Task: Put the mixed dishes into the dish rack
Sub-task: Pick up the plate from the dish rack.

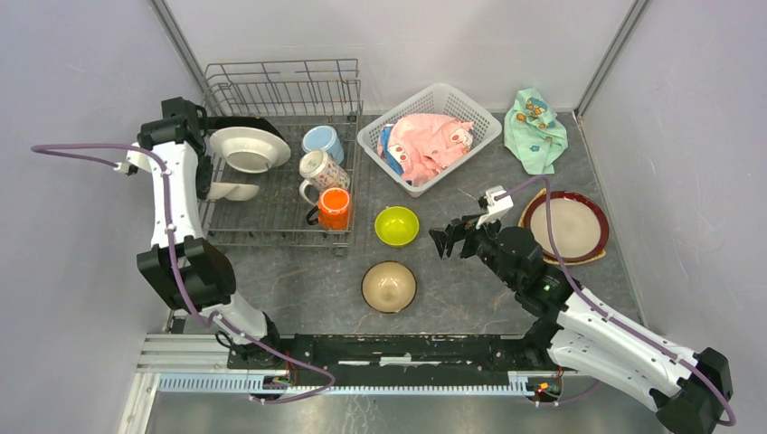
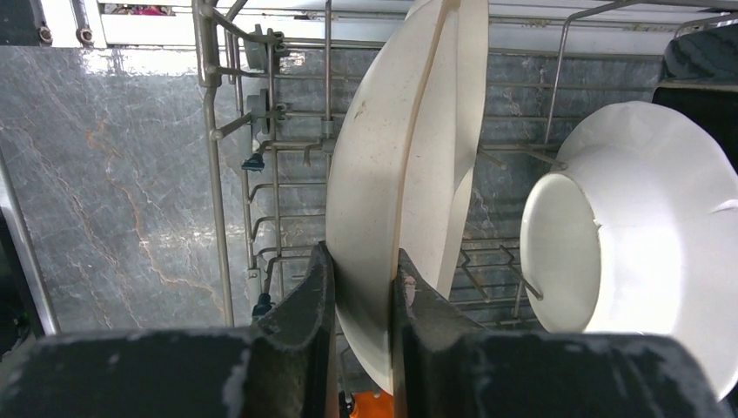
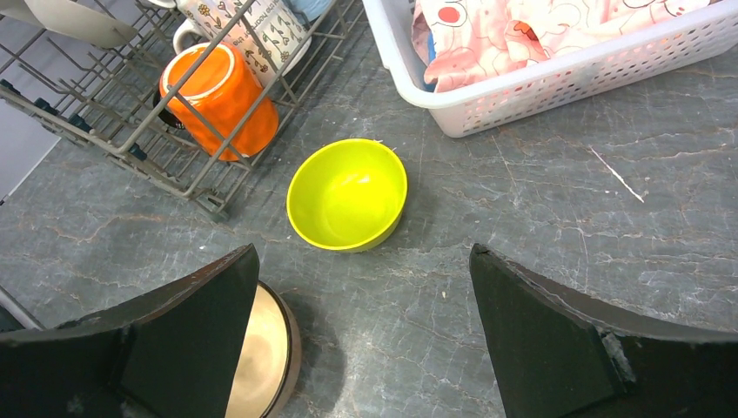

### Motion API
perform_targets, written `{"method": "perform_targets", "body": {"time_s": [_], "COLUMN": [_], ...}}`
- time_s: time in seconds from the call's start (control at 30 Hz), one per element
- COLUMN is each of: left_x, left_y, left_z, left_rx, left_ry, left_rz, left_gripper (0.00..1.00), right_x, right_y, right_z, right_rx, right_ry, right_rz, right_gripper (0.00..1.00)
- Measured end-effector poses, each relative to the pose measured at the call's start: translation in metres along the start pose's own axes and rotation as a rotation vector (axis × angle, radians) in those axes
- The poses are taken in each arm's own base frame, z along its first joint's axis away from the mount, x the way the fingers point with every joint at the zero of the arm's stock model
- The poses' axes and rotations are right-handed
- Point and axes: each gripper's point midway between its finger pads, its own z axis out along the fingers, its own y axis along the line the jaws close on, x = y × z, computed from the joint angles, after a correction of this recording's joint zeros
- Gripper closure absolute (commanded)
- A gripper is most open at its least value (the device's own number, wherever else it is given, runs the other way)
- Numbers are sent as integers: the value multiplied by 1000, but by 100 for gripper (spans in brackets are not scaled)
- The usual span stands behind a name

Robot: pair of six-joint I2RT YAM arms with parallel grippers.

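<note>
My left gripper (image 1: 210, 188) (image 2: 363, 261) is shut on the rim of a cream divided plate (image 2: 392, 157) (image 1: 231, 191), held on edge among the tines at the left of the dish rack (image 1: 280, 231) (image 2: 213, 131). A white bowl (image 1: 244, 149) (image 2: 644, 235) stands beside it, with a dark plate (image 1: 246, 124) behind. Light-blue (image 1: 322, 142), patterned (image 1: 321, 170) and orange (image 1: 334, 208) (image 3: 218, 96) mugs lie in the rack. My right gripper (image 1: 457, 240) (image 3: 364, 252) hangs open over the table, near the lime-green bowl (image 1: 396, 225) (image 3: 348, 193) and the tan bowl (image 1: 389, 287) (image 3: 261, 357). A red-rimmed plate (image 1: 565, 226) lies at the right.
A white lattice basket (image 1: 470, 108) (image 3: 557, 78) holding a pink cloth (image 1: 430, 145) stands behind the lime-green bowl. A mint-green cloth (image 1: 535, 127) lies at the back right. Grey walls close in the left, back and right sides.
</note>
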Motion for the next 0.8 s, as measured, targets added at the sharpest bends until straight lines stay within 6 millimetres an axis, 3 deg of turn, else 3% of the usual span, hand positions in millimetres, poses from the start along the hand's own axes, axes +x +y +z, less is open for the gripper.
{"method": "perform_targets", "body": {"time_s": [0.1, 0.37, 0.8], "left_x": [4, 20, 23], "left_y": [-3, -18, -43], "left_z": [1, 17, 11], "left_rx": [-8, -25, -12], "left_ry": [-24, -45, -40], "left_rz": [29, 80, 77], "left_gripper": [94, 98, 98], "right_x": [0, 2, 1], "right_y": [0, -1, -3], "right_z": [0, 0, 0], "right_rx": [0, 1, 8], "right_ry": [0, 3, 1], "right_rz": [0, -17, -28], "right_gripper": [2, 2, 2]}}
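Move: The left hand already grips the upper rim of the plate standing in the dish rack; the plate's middle is about 5 cm below and 3 cm right of the fingers. The white bowl lies some 11 cm ahead of this hand and 11 cm right, the orange mug about 3 cm back and 32 cm right, both roughly 9 cm lower. From the idle right hand the plate is around 12 cm ahead and 51 cm left, slightly lower. Keeping its pinch on the plate, the left hand pushes it about 5 cm forward, dipping 2 cm before partly rising. ##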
